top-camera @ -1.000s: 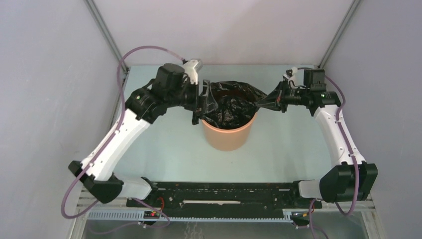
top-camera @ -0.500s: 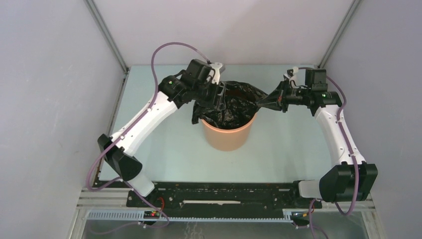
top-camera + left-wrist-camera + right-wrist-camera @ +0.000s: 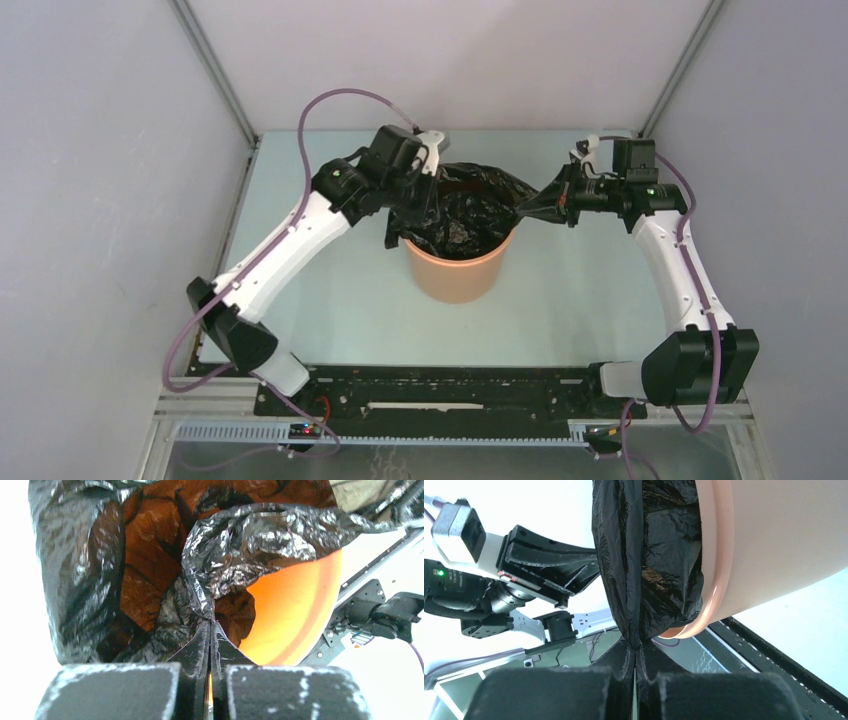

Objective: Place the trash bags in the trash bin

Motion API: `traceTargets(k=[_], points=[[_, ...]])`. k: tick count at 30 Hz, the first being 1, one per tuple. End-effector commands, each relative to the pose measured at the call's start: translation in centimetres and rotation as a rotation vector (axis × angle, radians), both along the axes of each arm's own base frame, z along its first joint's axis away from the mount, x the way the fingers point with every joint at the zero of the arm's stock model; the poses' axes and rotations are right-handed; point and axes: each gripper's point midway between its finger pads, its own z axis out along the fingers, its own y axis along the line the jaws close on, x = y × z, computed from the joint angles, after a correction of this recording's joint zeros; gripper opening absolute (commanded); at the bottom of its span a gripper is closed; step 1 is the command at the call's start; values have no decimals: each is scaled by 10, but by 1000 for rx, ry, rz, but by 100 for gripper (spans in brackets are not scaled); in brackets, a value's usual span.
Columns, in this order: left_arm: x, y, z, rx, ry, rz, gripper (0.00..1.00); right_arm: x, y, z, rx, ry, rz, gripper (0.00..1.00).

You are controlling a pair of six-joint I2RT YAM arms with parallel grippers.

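Note:
The orange trash bin stands upright mid-table, and the wrinkled black trash bag sits in its mouth with its edges spilling over the rim. At the bag's left rear edge my left gripper is shut on a fold of the black film; its fingertips meet over the bin's orange wall. My right gripper is shut on the bag's right corner, pulled out taut past the rim. In the right wrist view the bag hangs beside the bin, pinched at my fingertips.
A black mounting rail runs along the table's near edge between the arm bases. Grey walls and metal posts close in the back and sides. Purple cables loop above the left arm.
The left arm swung inward and its open gripper shut on the bag's left rear edge. The right arm and its grip have not moved.

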Motion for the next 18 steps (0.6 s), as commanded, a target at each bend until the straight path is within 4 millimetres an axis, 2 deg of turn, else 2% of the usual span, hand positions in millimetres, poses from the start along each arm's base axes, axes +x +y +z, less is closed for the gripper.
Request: traceTargets(k=[1,5,10,18], points=[[-24,11,33,-83,-83,-34,0,-5,-9,-2,-32,-24,-10,0],[-52,11,39,-180,-73,-79,0,-6,-17,-19,-92,22,-32,0],[-76,22,36,-210,-73,-121,0,-5,-17,-18,-93,15,-42,0],[-92,34,-2,-182,2,-107,0,-5,-18,-23,-114,25,-47,0]])
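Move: Just under the left hand, which already pinches the trash bag inside the bin's mouth, lies the bin itself: its middle is about 6 cm to the right, 1 cm back and 17 cm down. The near-left rim, where the plastic is taken, is some 8 cm back, 2 cm left and 4 cm lower. From the right hand, pinching the bag's right edge, that near-left rim lies roughly 9 cm back, 21 cm left and 6 cm down. Drawing its pinched fold of trash bag back by some 9 cm and a little to the left, the left hand goes to the bin's near-left rim, arching up nearly 3 cm before dipping again; its fingers stay shut and tilt about 10 degrees, pointing less steeply down. The right hand keeps its pinch on the bag's right edge and sinks about 2 cm, easing a little right. ##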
